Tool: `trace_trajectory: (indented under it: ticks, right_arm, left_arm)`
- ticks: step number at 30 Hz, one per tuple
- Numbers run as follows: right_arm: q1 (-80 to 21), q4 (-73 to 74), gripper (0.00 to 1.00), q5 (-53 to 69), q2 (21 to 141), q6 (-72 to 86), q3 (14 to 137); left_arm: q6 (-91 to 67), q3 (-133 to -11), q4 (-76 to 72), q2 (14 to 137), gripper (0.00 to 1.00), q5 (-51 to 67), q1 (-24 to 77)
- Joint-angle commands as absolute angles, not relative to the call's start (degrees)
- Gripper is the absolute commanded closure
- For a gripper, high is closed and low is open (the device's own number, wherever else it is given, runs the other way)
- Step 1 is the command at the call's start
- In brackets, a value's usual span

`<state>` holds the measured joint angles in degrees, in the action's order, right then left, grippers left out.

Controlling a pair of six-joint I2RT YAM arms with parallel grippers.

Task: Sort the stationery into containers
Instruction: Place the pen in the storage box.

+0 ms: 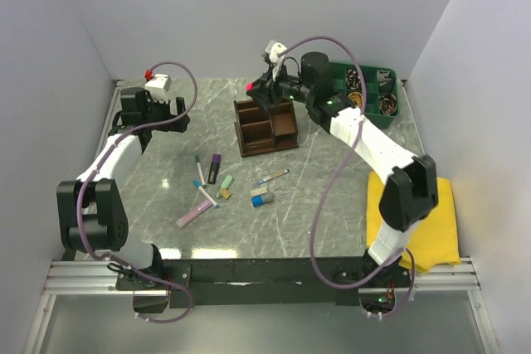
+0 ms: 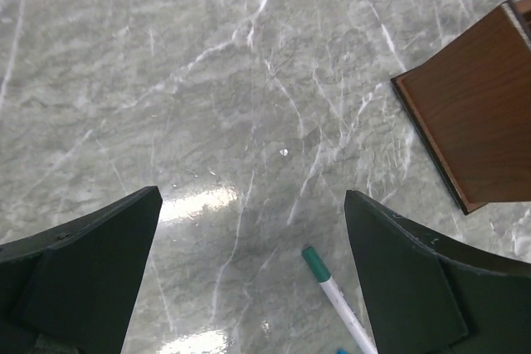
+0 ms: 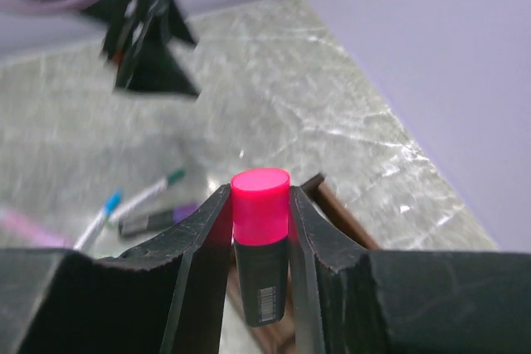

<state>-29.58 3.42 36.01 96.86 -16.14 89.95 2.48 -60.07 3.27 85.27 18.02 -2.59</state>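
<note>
My right gripper (image 1: 260,94) (image 3: 260,198) is shut on a pink-capped black highlighter (image 3: 260,246) (image 1: 250,87), held upright above the back of the dark brown wooden organiser (image 1: 265,126) (image 3: 333,206). The other stationery lies loose in the middle of the table: a teal-capped pen (image 1: 199,169) (image 2: 333,289), a purple highlighter (image 1: 213,168), a green eraser piece (image 1: 226,186), a pink highlighter (image 1: 192,215), a thin pen (image 1: 272,177) and a blue-grey piece (image 1: 263,199). Left of the organiser (image 2: 473,113), my left gripper (image 1: 170,115) (image 2: 253,205) hangs wide open over bare marble with nothing between its fingers.
A green tray of coiled cables (image 1: 375,93) stands at the back right, behind my right arm. A yellow cloth (image 1: 419,221) lies at the right front. White walls close in the table on the left, back and right.
</note>
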Motion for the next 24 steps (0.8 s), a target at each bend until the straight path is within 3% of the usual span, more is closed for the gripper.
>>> trace_trajectory:
  ticks: [1, 6, 24]
  right_arm:
    - [-28.4, -20.8, 1.00, 37.0, 103.6, -0.1, 88.7]
    - [-28.0, -30.4, 1.00, 37.0, 109.2, 5.4, 89.0]
    - [-28.6, -34.4, 1.00, 28.4, 117.4, 4.0, 86.3]
  left_arm:
    - [1.0, -64.7, 3.4, 87.7, 0.00, 15.3, -1.2]
    - [2.3, -68.4, 3.1, 91.5, 0.00, 15.6, -1.1]
    - [3.7, -73.3, 1.9, 97.8, 0.01, 14.2, -1.0]
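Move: The right hand already holds the pink-capped pen high up, with the storage box's middle about 6 cm ahead, 3 cm to its right and some 27 cm below. The blue-and-white marker lies roughly 9 cm back and 6 cm right of this hand, and the purple marker 6 cm back and 14 cm left, both about 31 cm down. From the left hand the storage box is about 3 cm ahead, 27 cm to the right and 12 cm lower. Keeping its pinch on the pink-capped pen, the right hand carries it forward and down about 8 cm each way, drifting some 3 cm left, towards the left half of the storage box. Its wrist turns by 15 to 20 degrees, bringing the fingers up to about level. The empty left hand, fingers wide open, slides some 5 cm forward. ##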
